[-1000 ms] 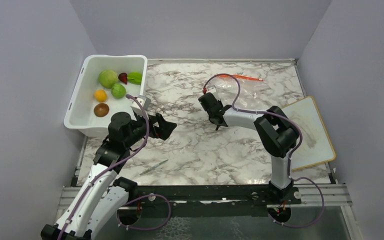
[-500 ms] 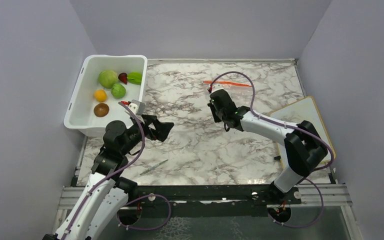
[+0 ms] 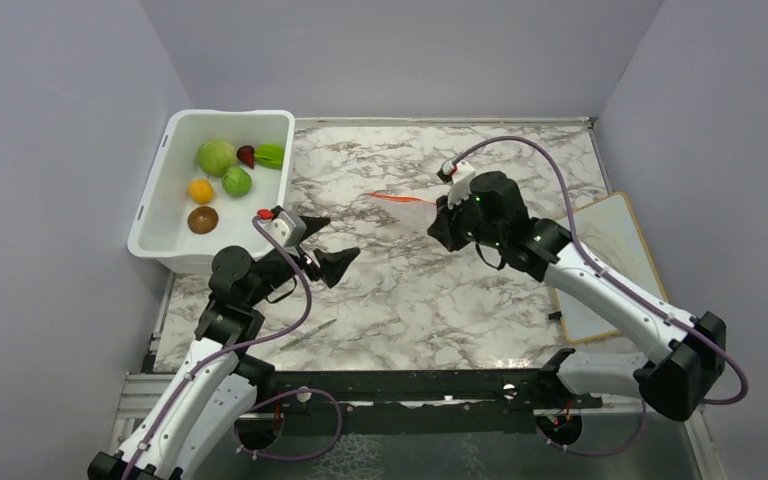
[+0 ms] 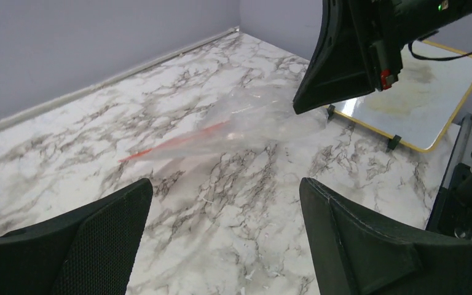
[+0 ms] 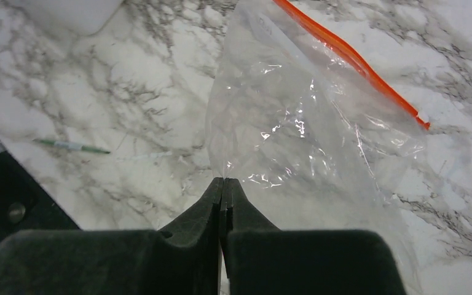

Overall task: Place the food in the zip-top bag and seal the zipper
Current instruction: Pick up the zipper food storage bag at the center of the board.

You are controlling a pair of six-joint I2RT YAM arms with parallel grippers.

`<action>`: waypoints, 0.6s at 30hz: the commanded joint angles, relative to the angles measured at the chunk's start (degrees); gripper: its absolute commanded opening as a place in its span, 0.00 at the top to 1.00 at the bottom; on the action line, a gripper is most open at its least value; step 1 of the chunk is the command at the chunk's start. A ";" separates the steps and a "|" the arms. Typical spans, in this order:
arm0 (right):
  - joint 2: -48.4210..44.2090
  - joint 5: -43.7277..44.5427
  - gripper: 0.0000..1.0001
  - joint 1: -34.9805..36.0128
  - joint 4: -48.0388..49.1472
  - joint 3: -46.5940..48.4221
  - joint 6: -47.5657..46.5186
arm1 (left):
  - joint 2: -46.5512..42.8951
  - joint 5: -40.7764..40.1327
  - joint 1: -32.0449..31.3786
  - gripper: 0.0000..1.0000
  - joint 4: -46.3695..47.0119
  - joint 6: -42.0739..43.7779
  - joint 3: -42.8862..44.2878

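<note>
My right gripper (image 3: 440, 222) is shut on the bottom edge of the clear zip-top bag (image 5: 301, 123) and holds it above the table's middle. The bag hangs out to the left with its orange-red zipper (image 3: 392, 198) at the free end; the zipper also shows in the right wrist view (image 5: 350, 58) and the left wrist view (image 4: 175, 141). My left gripper (image 3: 326, 245) is open and empty, left of the bag. The food lies in the white tub (image 3: 160, 215): a pale green cabbage (image 3: 216, 157), a green fruit (image 3: 236, 181), an orange piece (image 3: 200, 190), a brown piece (image 3: 202, 220) and a dark red piece (image 3: 246, 155).
A white board with a yellow rim (image 3: 615, 262) lies at the right edge of the table. A thin green pen (image 3: 308, 334) lies near the front edge, also in the right wrist view (image 5: 70, 145). Grey walls close in the sides and back.
My right arm has swung out and pulled the bag from the back right toward the table's middle, lifting it. My left gripper has moved a little right and closed very slightly.
</note>
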 commanded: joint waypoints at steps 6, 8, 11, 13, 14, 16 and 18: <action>-11.11 -22.09 0.99 0.05 -10.74 4.16 -2.74 | 8.75 16.29 -0.36 0.07 8.46 13.73 2.57; -12.72 -25.16 0.99 0.05 -12.16 5.40 -3.00 | 10.79 20.22 -0.38 0.08 8.22 15.17 3.36; -14.31 -28.18 0.99 0.05 -13.41 7.04 -3.69 | 12.21 24.52 -0.39 0.09 7.36 18.55 3.95; -15.15 -29.13 0.99 0.05 -13.46 7.75 -4.06 | 12.83 26.27 -0.34 0.09 6.08 20.22 4.36; -15.43 -29.43 0.99 0.05 -13.31 7.86 -4.19 | 13.12 27.07 -0.31 0.09 5.01 21.13 4.64; -15.78 -30.16 0.99 0.05 -12.99 7.87 -4.78 | 13.89 28.30 -0.32 0.10 1.90 23.24 5.69; -15.63 -30.65 0.99 0.01 -12.82 7.86 -5.44 | 14.69 29.27 -0.42 0.15 0.63 23.98 6.03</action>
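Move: The zipper food storage bag hangs from the right hand's shut fingers, its middle about 7 cm ahead, 7 cm left and 8 cm below them. From the open left hand that middle lies some 11 cm ahead, 12 cm right and 15 cm below. The white bin's middle is roughly 17 cm ahead, 30 cm left and 22 cm below the left hand; the pen lies about 5 cm back, 7 cm left and 26 cm below it. Keeping its pinch on the bag's edge, the right hand draws the bag back and up, about 11 cm each way, turning some 25 degrees counter-clockwise. The left hand swings clockwise towards the bag, shifting about 4 cm right and sinking a little with its left side rising, fingers staying wide open; whether they touch the plastic can't be seen. ##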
